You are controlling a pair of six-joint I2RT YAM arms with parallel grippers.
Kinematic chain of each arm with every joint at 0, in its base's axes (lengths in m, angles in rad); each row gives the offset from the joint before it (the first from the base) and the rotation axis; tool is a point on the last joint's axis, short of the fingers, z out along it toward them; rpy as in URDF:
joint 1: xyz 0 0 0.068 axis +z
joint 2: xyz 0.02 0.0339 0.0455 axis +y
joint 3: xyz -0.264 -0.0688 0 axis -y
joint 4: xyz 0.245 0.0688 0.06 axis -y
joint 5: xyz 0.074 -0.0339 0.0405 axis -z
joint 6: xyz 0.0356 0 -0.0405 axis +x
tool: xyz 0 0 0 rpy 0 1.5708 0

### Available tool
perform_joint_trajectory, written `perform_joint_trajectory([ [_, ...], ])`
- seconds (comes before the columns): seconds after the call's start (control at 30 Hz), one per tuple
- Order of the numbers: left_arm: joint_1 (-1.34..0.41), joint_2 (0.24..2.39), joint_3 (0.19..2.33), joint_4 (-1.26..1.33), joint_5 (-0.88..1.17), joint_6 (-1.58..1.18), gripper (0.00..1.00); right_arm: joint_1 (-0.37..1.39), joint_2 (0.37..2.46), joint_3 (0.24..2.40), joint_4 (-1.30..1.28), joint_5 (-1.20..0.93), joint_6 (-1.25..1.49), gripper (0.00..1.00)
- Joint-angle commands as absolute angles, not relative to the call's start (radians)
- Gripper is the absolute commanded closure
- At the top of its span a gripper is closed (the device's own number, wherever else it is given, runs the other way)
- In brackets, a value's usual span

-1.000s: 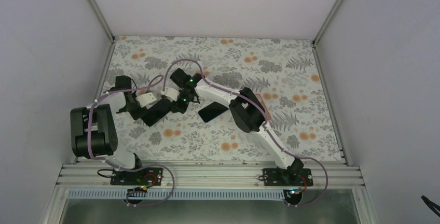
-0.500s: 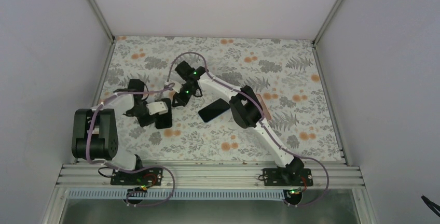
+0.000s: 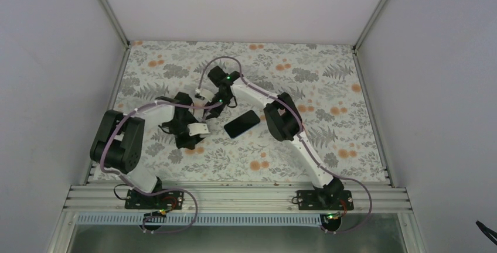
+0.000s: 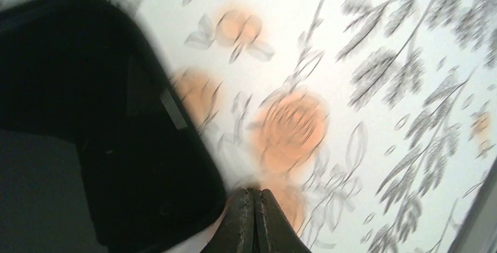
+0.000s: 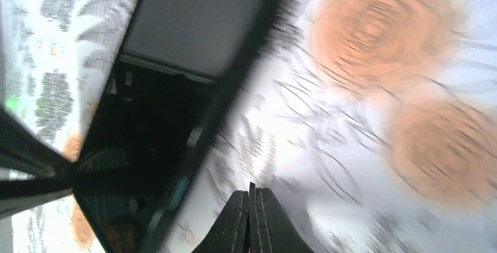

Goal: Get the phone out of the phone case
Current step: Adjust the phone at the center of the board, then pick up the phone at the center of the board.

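The black phone [image 3: 241, 124] lies bare and slanted on the flowered cloth, clear of both grippers. The black phone case [image 3: 181, 134] lies left of it, partly under my left wrist. In the left wrist view the case [image 4: 117, 147] shows a rounded corner, and my left gripper [image 4: 255, 197] is shut and empty just beside that corner. In the top view my left gripper [image 3: 190, 143] is low over the cloth. My right gripper [image 5: 252, 197] is shut and empty over the cloth beside the case's [image 5: 158, 118] long edge. In the top view it [image 3: 211, 104] sits behind the case.
The flowered tablecloth [image 3: 328, 95] covers the table. White walls and metal frame posts [image 3: 366, 27] stand on three sides. Both arms' lilac cables [image 3: 202, 74] loop over the middle. An aluminium rail [image 3: 234, 197] runs along the near edge.
My left wrist has swung right and nearer, and the case has shifted and turned with it. My right gripper has moved only a little and is still beside the case. The phone has stayed put.
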State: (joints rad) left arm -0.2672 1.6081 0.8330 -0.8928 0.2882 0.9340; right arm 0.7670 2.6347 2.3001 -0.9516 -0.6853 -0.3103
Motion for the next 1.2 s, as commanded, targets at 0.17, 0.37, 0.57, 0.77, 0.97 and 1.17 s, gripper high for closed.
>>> perform_joint_trajectory([
  [0.17, -0.371, 1.656, 0.858, -0.753, 0.353, 0.860, 0.98, 0.680, 2.440, 2.107, -0.886, -0.438, -0.356, 0.67],
  [0.37, -0.361, 1.462, 0.890, -0.866, 0.382, 0.882, 0.98, 0.670, 2.371, 2.049, -0.874, -0.432, -0.393, 0.51],
  [0.57, -0.310, 1.239, 1.040, -1.095, 0.383, 0.916, 0.50, 0.690, 2.322, 2.054, -0.889, -0.484, -0.387, 0.11],
  [0.77, -0.143, 1.141, 1.167, -1.137, 0.334, 0.959, 0.00, 0.771, 2.364, 2.099, -0.904, -0.398, -0.272, 0.00],
  [0.97, -0.046, 1.134, 1.190, -1.018, 0.239, 0.899, 0.00, 0.906, 2.451, 2.193, -0.921, -0.107, -0.178, 0.00],
  [1.17, 0.023, 1.108, 1.166, -0.867, 0.161, 0.820, 0.00, 1.051, 2.521, 2.248, -0.931, 0.211, -0.020, 0.00],
])
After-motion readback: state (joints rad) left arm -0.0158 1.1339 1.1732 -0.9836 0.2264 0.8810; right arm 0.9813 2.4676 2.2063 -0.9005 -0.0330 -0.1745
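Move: The black phone is pinned loosely at its near corner by the closed left fingers; its middle lies about 9 cm straight ahead of that hand, level in height. From the right hand the black phone is some 10 cm to the left, 3 cm back and 1 cm lower. The blue-edged phone lies about 12 cm to the right hand's right, 3 cm back and 1 cm lower. Push the left fingertips about 4 cm right along the board at the black phone's near corner, then lift clear some 20 cm, opening wide, tilting the fingers forward and swinging left and forward. Meanwhile take the right hand right and forward away from the black phone, opening and rising, then swing it back left and towards the base, sinking open towards that phone. ##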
